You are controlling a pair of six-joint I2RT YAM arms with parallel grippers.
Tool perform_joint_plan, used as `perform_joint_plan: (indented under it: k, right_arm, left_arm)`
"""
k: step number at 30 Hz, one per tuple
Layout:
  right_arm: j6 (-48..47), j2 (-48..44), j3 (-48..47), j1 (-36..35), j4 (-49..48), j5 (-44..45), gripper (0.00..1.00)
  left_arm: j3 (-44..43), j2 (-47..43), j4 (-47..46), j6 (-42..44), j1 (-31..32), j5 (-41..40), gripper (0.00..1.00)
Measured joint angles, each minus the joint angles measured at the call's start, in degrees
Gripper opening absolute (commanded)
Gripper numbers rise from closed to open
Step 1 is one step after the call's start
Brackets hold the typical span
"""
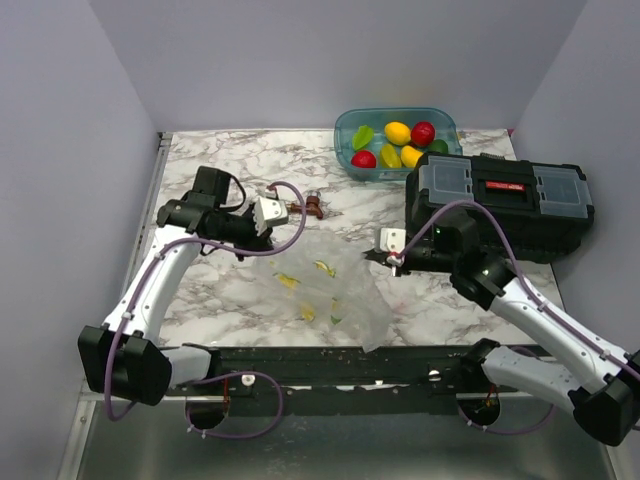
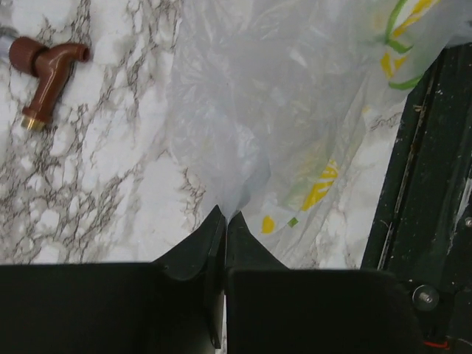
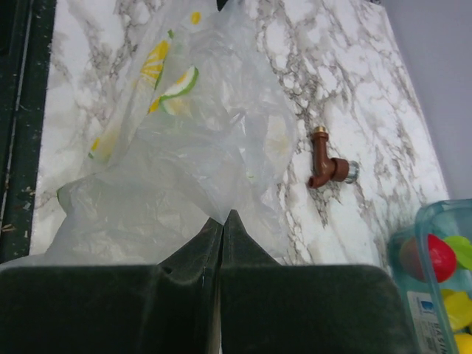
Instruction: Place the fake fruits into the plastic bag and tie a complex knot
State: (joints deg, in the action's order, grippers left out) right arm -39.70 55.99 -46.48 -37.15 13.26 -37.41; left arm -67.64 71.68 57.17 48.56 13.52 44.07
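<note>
The plastic bag (image 1: 325, 285) hangs crumpled between my grippers above the marble table, clear film with lemon-slice prints. My left gripper (image 1: 287, 222) is shut on the bag's film (image 2: 221, 110) at its far left edge, and the film runs to a point between the tips (image 2: 226, 215). My right gripper (image 1: 378, 256) is shut on the bag's right edge (image 3: 184, 169), pinched at the tips (image 3: 223, 215). The fake fruits (image 1: 398, 140), yellow, red and green, sit in the teal tub (image 1: 345, 135) at the back; some show in the right wrist view (image 3: 435, 258). The knot is out of view.
A black toolbox (image 1: 500, 200) stands at the right, just behind my right arm. A small brown tap-shaped part (image 1: 313, 205) lies on the marble beyond the bag (image 2: 44, 70) (image 3: 328, 166). A black rail (image 1: 350, 365) runs along the table's near edge.
</note>
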Motion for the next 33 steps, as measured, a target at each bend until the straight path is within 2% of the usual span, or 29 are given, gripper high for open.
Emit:
perform_joint_plan:
  k: [3, 7, 10, 11, 14, 16, 23, 33]
  right_arm:
    - [-1.1, -3.0, 1.0, 0.0, 0.4, 4.2, 0.01]
    - [-3.0, -9.2, 5.9, 0.0, 2.2, 9.3, 0.01]
    - [-3.3, -11.9, 7.9, 0.0, 4.9, 12.2, 0.01]
    - [-2.9, -11.9, 8.0, 0.0, 5.4, 12.6, 0.12]
    - [0.5, -9.0, 6.5, 0.1, 7.1, 12.3, 0.79]
    - [3.1, -5.0, 3.1, 0.1, 8.6, 11.2, 1.0]
    - [12.0, 4.5, -7.8, 0.1, 7.7, 4.7, 1.0]
    - [14.6, 6.5, -13.6, 0.1, 6.2, -6.5, 1.0]
  left_arm:
    - [1.1, -1.3, 0.2, 0.7, -3.8, -0.2, 0.0]
    - [4.4, -4.9, 0.5, 1.3, -15.2, 1.7, 0.0]
    - [8.2, -8.1, -1.9, 1.3, -21.1, 1.6, 0.0]
    - [10.3, -9.7, -3.5, 1.2, -22.2, 1.5, 0.0]
    - [17.4, -16.4, -8.2, 0.2, -21.8, 1.9, 0.0]
    - [20.1, -20.8, -10.6, -0.5, -20.3, 2.3, 0.0]
    - [21.5, -26.9, -15.9, -1.4, -15.5, 3.0, 0.0]
    - [21.2, -27.5, -16.9, -0.3, -10.8, 2.5, 0.0]
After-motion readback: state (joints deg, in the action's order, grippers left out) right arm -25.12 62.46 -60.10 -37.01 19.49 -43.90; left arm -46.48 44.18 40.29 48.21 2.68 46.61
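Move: Both hands already pinch the plastic bag by opposite upper parts, its middle about 10 cm left of and 9 cm behind the right hand, some 8 cm below. From the left hand it is roughly 13 cm right, 10 cm back and 8 cm below. The brown tap lies on the table 12 cm ahead of the right hand and 14 cm left; the fruit bin stands 28 cm ahead and 10 cm right, both some 15 to 18 cm lower. The hands draw apart on the bag, the left going about 9 cm left and the right some 5 cm right while sinking 4 cm, before the right fingers open wide, let go, and rise about 9 cm while swinging 7 cm back left above the bag's right side. The left hand keeps its pinch throughout, easing about 5 cm back to the right and a little up as its wrist rolls some 20 degrees. ##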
